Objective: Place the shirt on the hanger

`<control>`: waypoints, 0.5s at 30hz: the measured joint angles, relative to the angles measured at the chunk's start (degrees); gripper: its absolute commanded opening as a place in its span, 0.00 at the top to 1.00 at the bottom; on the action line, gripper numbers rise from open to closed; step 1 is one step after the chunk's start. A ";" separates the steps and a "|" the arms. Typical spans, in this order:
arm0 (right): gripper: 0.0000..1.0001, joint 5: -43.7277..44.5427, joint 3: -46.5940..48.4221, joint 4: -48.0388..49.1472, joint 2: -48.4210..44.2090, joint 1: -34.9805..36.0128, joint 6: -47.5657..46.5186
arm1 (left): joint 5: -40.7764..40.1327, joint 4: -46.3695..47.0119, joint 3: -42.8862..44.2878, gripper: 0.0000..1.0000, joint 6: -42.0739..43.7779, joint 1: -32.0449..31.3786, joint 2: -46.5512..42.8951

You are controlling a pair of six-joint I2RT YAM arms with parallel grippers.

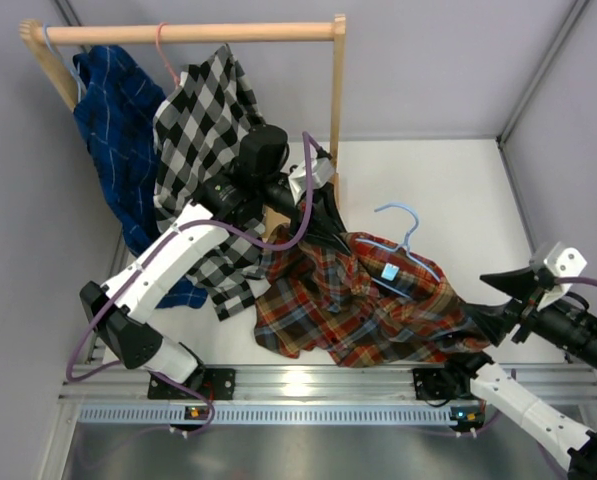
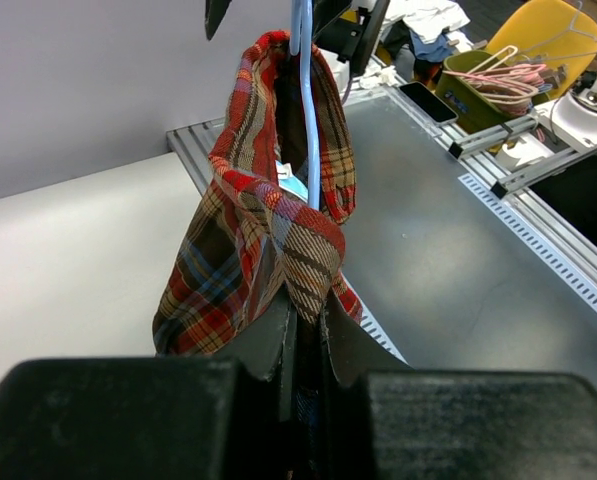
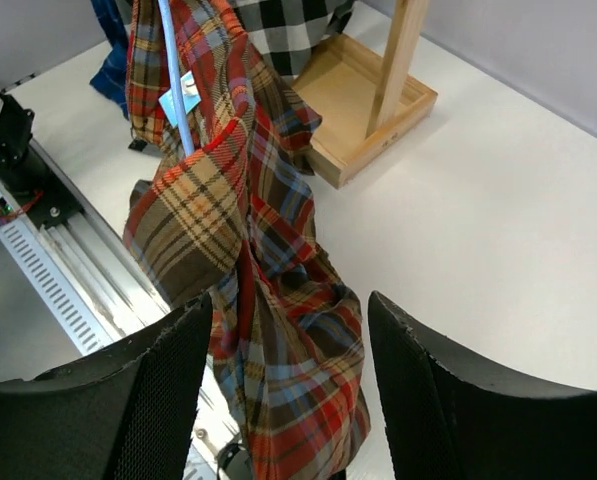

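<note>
The red, orange and navy plaid shirt [image 1: 358, 305] hangs bunched above the white table, held up by my left gripper. My left gripper [image 1: 330, 232] is shut on a fold of the shirt [image 2: 263, 230]; the fabric is pinched between the jaws [image 2: 308, 305]. The light-blue hanger [image 1: 406, 245] sits in the collar area, hook pointing away from me, and its thin bar [image 2: 307, 120] runs down inside the cloth. My right gripper [image 1: 493, 300] is open at the shirt's right end. Cloth [image 3: 298, 330] hangs between its spread fingers [image 3: 153, 395] without being pinched. The hanger [image 3: 176, 85] shows above.
A wooden rack [image 1: 193, 33] stands at the back left, bearing a dark blue shirt [image 1: 118, 130] and a black-and-white checked shirt [image 1: 203, 120] on a pink hanger [image 1: 163, 50]. Its box base [image 3: 368, 110] sits beside the plaid shirt. A metal rail [image 1: 308, 385] runs along the near edge.
</note>
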 measured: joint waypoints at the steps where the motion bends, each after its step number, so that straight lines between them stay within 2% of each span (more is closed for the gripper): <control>1: 0.38 -0.61 -0.50 0.07 0.35 0.00 -0.37 | 0.42 0.00 -0.13 1.00 -0.02 0.00 -0.02; 5: 0.39 -7.52 -5.07 1.22 1.95 0.04 -2.10 | 0.94 -0.02 -0.42 1.00 -0.07 0.00 -0.02; 7: 0.44 -11.89 -7.63 1.66 3.61 0.04 -2.95 | 1.07 -0.02 -0.44 1.00 -0.15 0.02 -0.02; 8: 0.51 -13.14 -8.48 1.90 4.39 0.04 -3.19 | 1.09 -0.02 -0.44 1.00 -0.28 0.07 -0.02; 11: 0.96 -16.15 -10.25 2.71 6.71 0.04 -4.33 | 1.16 -0.02 -0.44 1.00 -0.66 0.20 -0.02; 12: 1.00 -16.72 -10.34 2.99 7.04 0.04 -4.79 | 1.16 -0.02 -0.44 1.00 -0.74 0.26 -0.02; 15: 1.00 -17.57 -10.34 4.46 6.62 0.04 -4.68 | 1.25 0.00 -0.44 1.00 -1.03 0.63 -0.02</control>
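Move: The shirt's right-hand shoulder, draped over that end of the blue hanger, lies about 6 cm to the left of the open right hand, 1 cm ahead and some 5 cm below it. The light-blue tag in the collar is roughly 14 cm left, 4 cm ahead and 4 cm lower than the right hand; the hanger's hook is about 12 cm left, 7 cm ahead and 2 cm higher. From the left hand that shoulder is some 14 cm right, 6 cm back and 6 cm down. The shirt's right-hand shoulder is what the right gripper goes for: it sweeps left about 6 cm and down some 5 cm, turning around 20 degrees counter-clockwise and tipping down a little, then shuts from well open to pinch the cloth just past the hanger's end, with a slight lift at the last. The left hand stays put, still pinching the cloth on the other side. ##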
